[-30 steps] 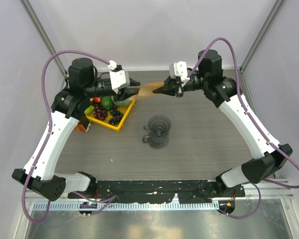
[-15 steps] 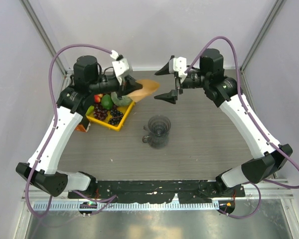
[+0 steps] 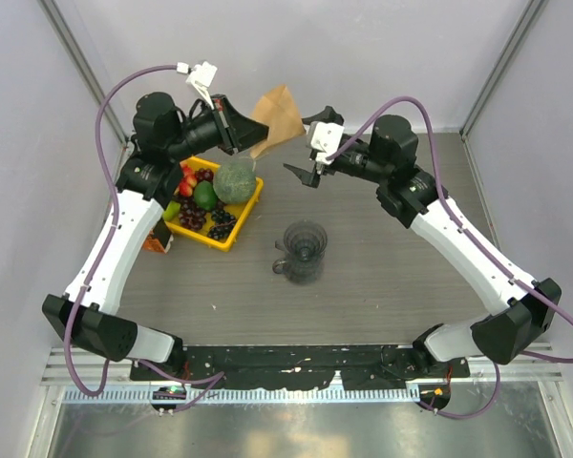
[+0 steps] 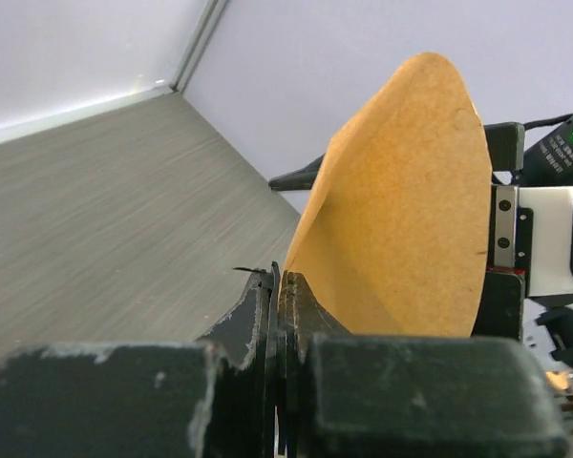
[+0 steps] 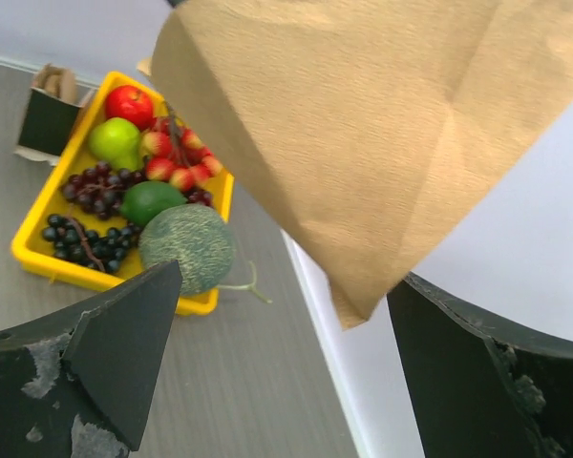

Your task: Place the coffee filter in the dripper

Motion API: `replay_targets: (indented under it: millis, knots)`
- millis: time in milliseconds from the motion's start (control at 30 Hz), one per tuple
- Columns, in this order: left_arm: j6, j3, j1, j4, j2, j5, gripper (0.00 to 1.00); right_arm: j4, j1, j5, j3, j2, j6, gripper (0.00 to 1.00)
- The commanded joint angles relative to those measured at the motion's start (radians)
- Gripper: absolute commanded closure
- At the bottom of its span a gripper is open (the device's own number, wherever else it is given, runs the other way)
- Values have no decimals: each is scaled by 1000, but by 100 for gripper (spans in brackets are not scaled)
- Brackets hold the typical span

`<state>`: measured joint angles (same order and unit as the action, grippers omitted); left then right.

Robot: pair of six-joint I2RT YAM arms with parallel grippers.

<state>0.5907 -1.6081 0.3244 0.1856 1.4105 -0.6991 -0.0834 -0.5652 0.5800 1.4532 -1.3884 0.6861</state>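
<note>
The light-brown coffee filter is held up in the air at the back of the table, pinched at one edge by my left gripper, which is shut on it. It fills the left wrist view and hangs in the right wrist view. My right gripper is open just right of the filter, its jaws either side of the filter's lower corner without touching it. The clear ribbed glass dripper stands upright mid-table, empty, well in front of both grippers.
A yellow fruit tray holds a melon, grapes, a lime and red fruit at the back left; it also shows in the right wrist view. An orange-brown carton stands at its left.
My left gripper has lifted the filter up and back, tilting it upright. My right gripper let go of it, opened, and has moved left toward it.
</note>
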Motion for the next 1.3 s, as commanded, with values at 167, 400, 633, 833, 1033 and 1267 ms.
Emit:
replay_targets:
  millis: [167,400,633,833,1033,1267]
  knots:
    - [112,10,4,-68,-13,9,100,148,1,-54,79,-20,26,4]
    - [-15,-3,31,18,-25,24,100,64,1,26,119,-29,44,0]
    - [-34,19,36,17,-41,49,100,25,1,41,107,-11,69,32]
    - [-80,27,38,17,-51,39,100,11,1,54,82,5,92,42]
    - [-114,36,38,21,-59,39,100,10,2,54,64,20,104,48]
    - [-106,33,38,20,-53,23,98,16,4,44,70,15,105,54]
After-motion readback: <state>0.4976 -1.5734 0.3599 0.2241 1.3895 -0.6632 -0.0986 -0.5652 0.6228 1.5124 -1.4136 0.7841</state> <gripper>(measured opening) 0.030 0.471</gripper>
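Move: Pinched at its rim in the left hand, the coffee filter has its middle about 4 cm to the right of that hand and 2 cm forward, nearly level. From the right hand's open fingers it lies some 3 cm left, 2 cm forward and 3 cm higher. Counted from the right hand, the dripper on its glass stands about 15 cm back, straight behind and roughly 24 cm below; the melon sits some 15 cm left, level fore and aft, about 28 cm down. Rising about 4 cm with a slight forward reach, the wide-open right hand comes up around the filter's pointed lower end, then draws back and sinks some 2 cm as its fingers close to about half, one on each side of the cone. The left hand keeps its pinch on the rim and lowers the filter about 1.5 cm towards the right fingers. ##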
